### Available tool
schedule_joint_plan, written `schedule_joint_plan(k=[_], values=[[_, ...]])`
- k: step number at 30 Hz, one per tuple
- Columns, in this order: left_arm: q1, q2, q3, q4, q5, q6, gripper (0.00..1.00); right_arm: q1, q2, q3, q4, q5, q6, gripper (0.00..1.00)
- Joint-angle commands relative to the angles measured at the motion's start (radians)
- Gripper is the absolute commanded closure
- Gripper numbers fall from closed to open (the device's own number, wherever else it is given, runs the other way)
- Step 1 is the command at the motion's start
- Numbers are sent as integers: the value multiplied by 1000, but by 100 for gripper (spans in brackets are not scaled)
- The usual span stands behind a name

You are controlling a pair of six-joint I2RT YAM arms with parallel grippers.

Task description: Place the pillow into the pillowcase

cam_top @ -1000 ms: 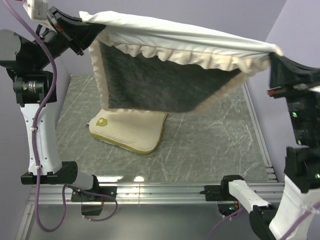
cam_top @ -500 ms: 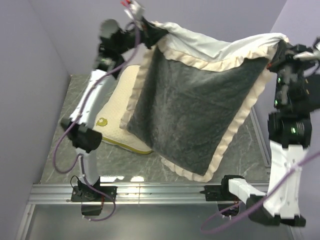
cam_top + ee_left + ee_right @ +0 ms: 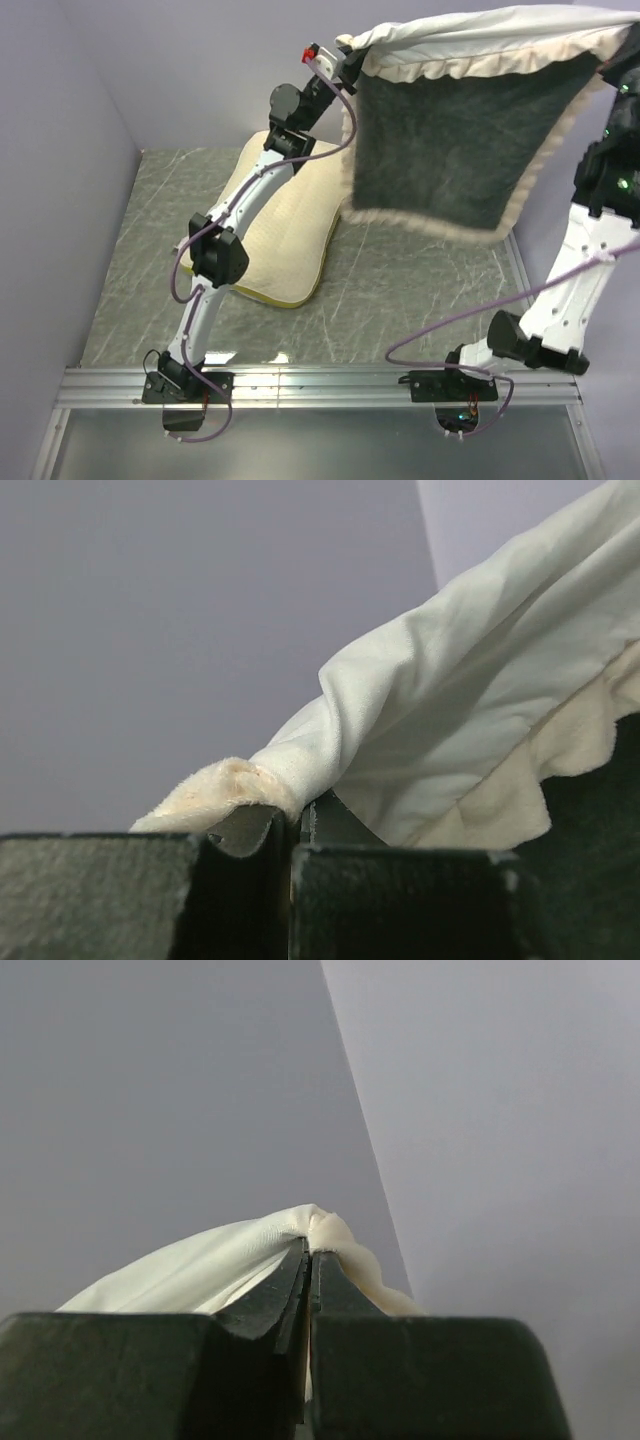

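The pillowcase (image 3: 455, 150) hangs stretched in the air at the upper right of the top view, dark grey face toward the camera, white face on top, cream ruffle all round. My left gripper (image 3: 345, 55) is shut on its upper left corner. In the left wrist view the left gripper (image 3: 295, 815) pinches bunched white cloth and ruffle of the pillowcase (image 3: 450, 720). My right gripper (image 3: 310, 1255) is shut on the pillowcase (image 3: 200, 1265) at its upper right corner; in the top view that corner sits at the frame's edge. The cream-yellow pillow (image 3: 285, 235) lies flat on the table, partly behind the left arm.
The marbled grey table (image 3: 420, 290) is bounded by purple walls at the left and back. A metal rail (image 3: 320, 385) with the arm bases runs along the near edge. The right arm (image 3: 590, 250) stands tall at the table's right edge.
Both arms have carried the pillowcase to the right. The left arm has stretched out over the pillow. The pillowcase now hangs flatter along its top edge.
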Motion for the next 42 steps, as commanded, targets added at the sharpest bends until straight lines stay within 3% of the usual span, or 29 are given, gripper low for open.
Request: schedule_joint_plan(k=[1,3,5,6,9,11,12,15,16,18,19,26,28,30,31,34,36,37,40,42], values=[[-11,-168,-19,258,-54,81,99,-45,-225,-92,208,-49,22,100],[9,-223,-112,218,27,6,99,-45,-334,-267,294,-113,-21,100],[16,-275,-231,163,118,-16,100,-44,-451,-456,275,-152,-70,100],[16,-335,-384,102,217,-10,99,-45,-500,-563,237,-187,-104,100],[16,-415,-660,-91,366,50,100,-44,-578,-764,124,-247,-193,100],[16,-434,-767,-211,461,148,99,-44,-599,-933,31,-271,-317,100],[15,-432,-839,-358,480,195,99,-44,-596,-1005,-9,-276,-360,100],[16,-399,-870,-588,532,358,98,-44,-567,-1105,-181,-324,-559,100],[16,-383,-850,-809,554,461,97,-42,-557,-1127,-248,-318,-592,100],[15,-351,-812,-954,563,530,96,-44,-542,-1190,-314,-311,-708,100],[13,-343,-801,-1100,560,624,95,-42,-542,-1213,-368,-308,-747,100],[10,-334,-836,-1429,468,815,92,0,-574,-1377,-600,-269,-1067,100],[10,-329,-842,-1483,424,837,79,8,-563,-1395,-670,-267,-1135,100],[29,-339,-855,-1548,404,855,67,26,-557,-1396,-719,-278,-1190,88],[41,-349,-859,-1553,400,832,56,31,-556,-1389,-757,-284,-1199,60],[108,-394,-821,-1632,434,821,36,40,-540,-1307,-857,-359,-1252,23],[174,-420,-749,-1695,442,828,33,40,-510,-1209,-884,-402,-1247,17],[196,-426,-725,-1744,428,825,19,40,-495,-1173,-888,-441,-1236,17],[289,-452,-671,-1758,411,808,17,45,-419,-1063,-840,-494,-1157,17],[337,-477,-718,-1676,326,751,18,86,-349,-1035,-769,-465,-1041,20]])
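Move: Both hands already hold the pillowcase's hem in the air, its middle hanging roughly 21 cm right of the left hand and 21 cm left of the right. The left hand's landing spot, bare table beside the pillow, lies about 18 cm back, 7 left and 48 below, the pillow's middle 9 back and 19 left. The right hand's spot is some 17 cm back, 7 left and 60 below. Both hands swing the held hem back (left about 8 cm, right 13), then swoop it down some 45 to 50 cm towards the table right of the pillow, fingers tipping over to point down and the right hand briefly easing forward. They draw the hem farther back, open wide to let go, and rise about 7 cm, the left hand shifting left over the pillow. ##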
